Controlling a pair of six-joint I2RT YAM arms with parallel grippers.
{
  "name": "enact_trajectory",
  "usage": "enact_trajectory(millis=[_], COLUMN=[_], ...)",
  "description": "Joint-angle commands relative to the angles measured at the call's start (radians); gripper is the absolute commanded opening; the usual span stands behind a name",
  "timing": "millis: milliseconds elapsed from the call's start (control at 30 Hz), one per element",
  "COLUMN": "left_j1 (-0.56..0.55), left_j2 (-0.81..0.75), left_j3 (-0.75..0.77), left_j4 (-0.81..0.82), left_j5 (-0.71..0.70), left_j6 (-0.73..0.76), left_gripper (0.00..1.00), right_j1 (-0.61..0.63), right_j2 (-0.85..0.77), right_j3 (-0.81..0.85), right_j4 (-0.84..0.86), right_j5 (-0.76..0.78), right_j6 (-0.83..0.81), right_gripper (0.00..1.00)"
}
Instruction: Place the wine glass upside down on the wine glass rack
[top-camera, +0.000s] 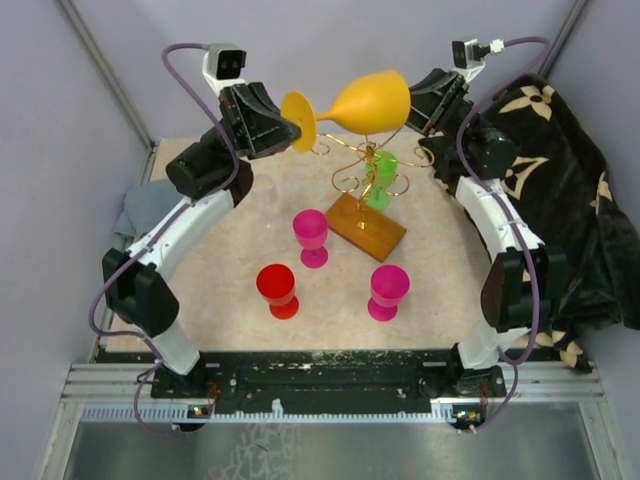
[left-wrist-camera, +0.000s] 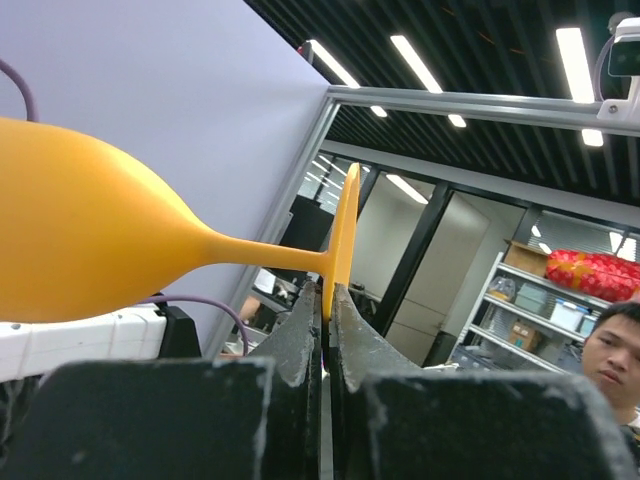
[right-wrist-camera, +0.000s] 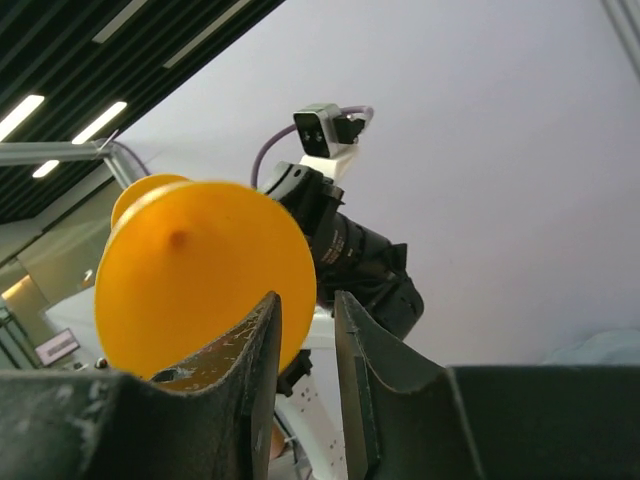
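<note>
An orange wine glass (top-camera: 370, 100) lies on its side in the air above the wine glass rack (top-camera: 362, 165), a gold wire tree on an amber-brown base (top-camera: 366, 228). My left gripper (top-camera: 300, 128) is shut on the edge of the glass's round foot (left-wrist-camera: 345, 225), and the bowl (left-wrist-camera: 80, 230) points away to the right. My right gripper (top-camera: 412, 102) is at the bowl's mouth. It is open, with the rim of the wine glass (right-wrist-camera: 200, 270) between its parted fingers (right-wrist-camera: 258, 330). A green glass (top-camera: 382, 170) stands behind the rack.
Two magenta glasses (top-camera: 311, 235) (top-camera: 388, 290) and a red one (top-camera: 277, 288) stand upright on the table in front of the rack. A clear glass (top-camera: 265, 195) stands left of it. A dark patterned cloth (top-camera: 560, 170) drapes the right side, and a grey cloth (top-camera: 140, 205) lies at the left.
</note>
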Motion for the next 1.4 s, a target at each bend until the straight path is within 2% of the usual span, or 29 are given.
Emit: enact_trajectory(millis=[0, 267, 533, 667, 833, 933, 1167, 1367], left_j1=[0.033, 0.113, 0.333, 0.374, 0.383, 0.384, 0.384, 0.375], left_j2=[-0.033, -0.055, -0.100, -0.115, -0.105, -0.077, 0.025, 0.095], left_j3=[0.066, 0.106, 0.016, -0.008, 0.081, 0.139, 0.169, 0.165], left_j4=[0.014, -0.075, -0.249, -0.449, -0.897, -1.082, -1.200, -1.232], left_j5=[0.026, 0.072, 0.158, 0.212, 0.231, 0.209, 0.165, 0.145], left_j6=[0.028, 0.031, 0.107, 0.274, 0.678, 0.820, 0.897, 0.898], left_gripper=[0.00, 0.00, 0.00, 0.00, 0.00, 0.00, 0.00, 0.00], right_j1=[-0.018, -0.078, -0.118, -0.118, -0.118, -0.118, -0.118, -0.118], right_j2=[-0.078, -0.139, -0.285, -0.369, -0.452, -0.489, -0.553, -0.574], right_j3=[-0.013, -0.100, -0.212, -0.216, -0.211, -0.216, -0.223, -0.228], right_j4=[0.009, -0.029, -0.336, -0.574, -0.836, -0.929, -1.080, -1.116], right_j5=[0.007, -0.007, -0.028, -0.024, 0.020, 0.037, 0.083, 0.093], right_j6=[-0.067, -0.104, -0.355, -0.536, -0.726, -0.794, -0.904, -0.930], right_gripper=[0.31, 0.33, 0.33, 0.33, 0.32, 0.32, 0.31, 0.30])
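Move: Beyond and below the left hand, which already pinches the wine glass by its foot, the rack's hooks lie about 26 cm ahead, 11 cm to its right and 32 cm down. The green glass stands some 7 cm farther out than the hooks and 4 cm right of them; the clear glass is about 26 cm ahead and 12 cm left of the left hand. From the right hand, the wine glass is 7 cm left, 4 cm back; the hooks are 14 cm ahead, 2 cm left, well below. Keeping its pinch on the foot, the left hand first draws up and left off the right hand, then sweeps forward towards the rack, about 24 cm in all, sinking some 12 cm late on while its fingers swing forward and level off to point mainly right. The right hand, already letting go, opens slightly more and backs off right and down about 6 cm, swinging clockwise. ##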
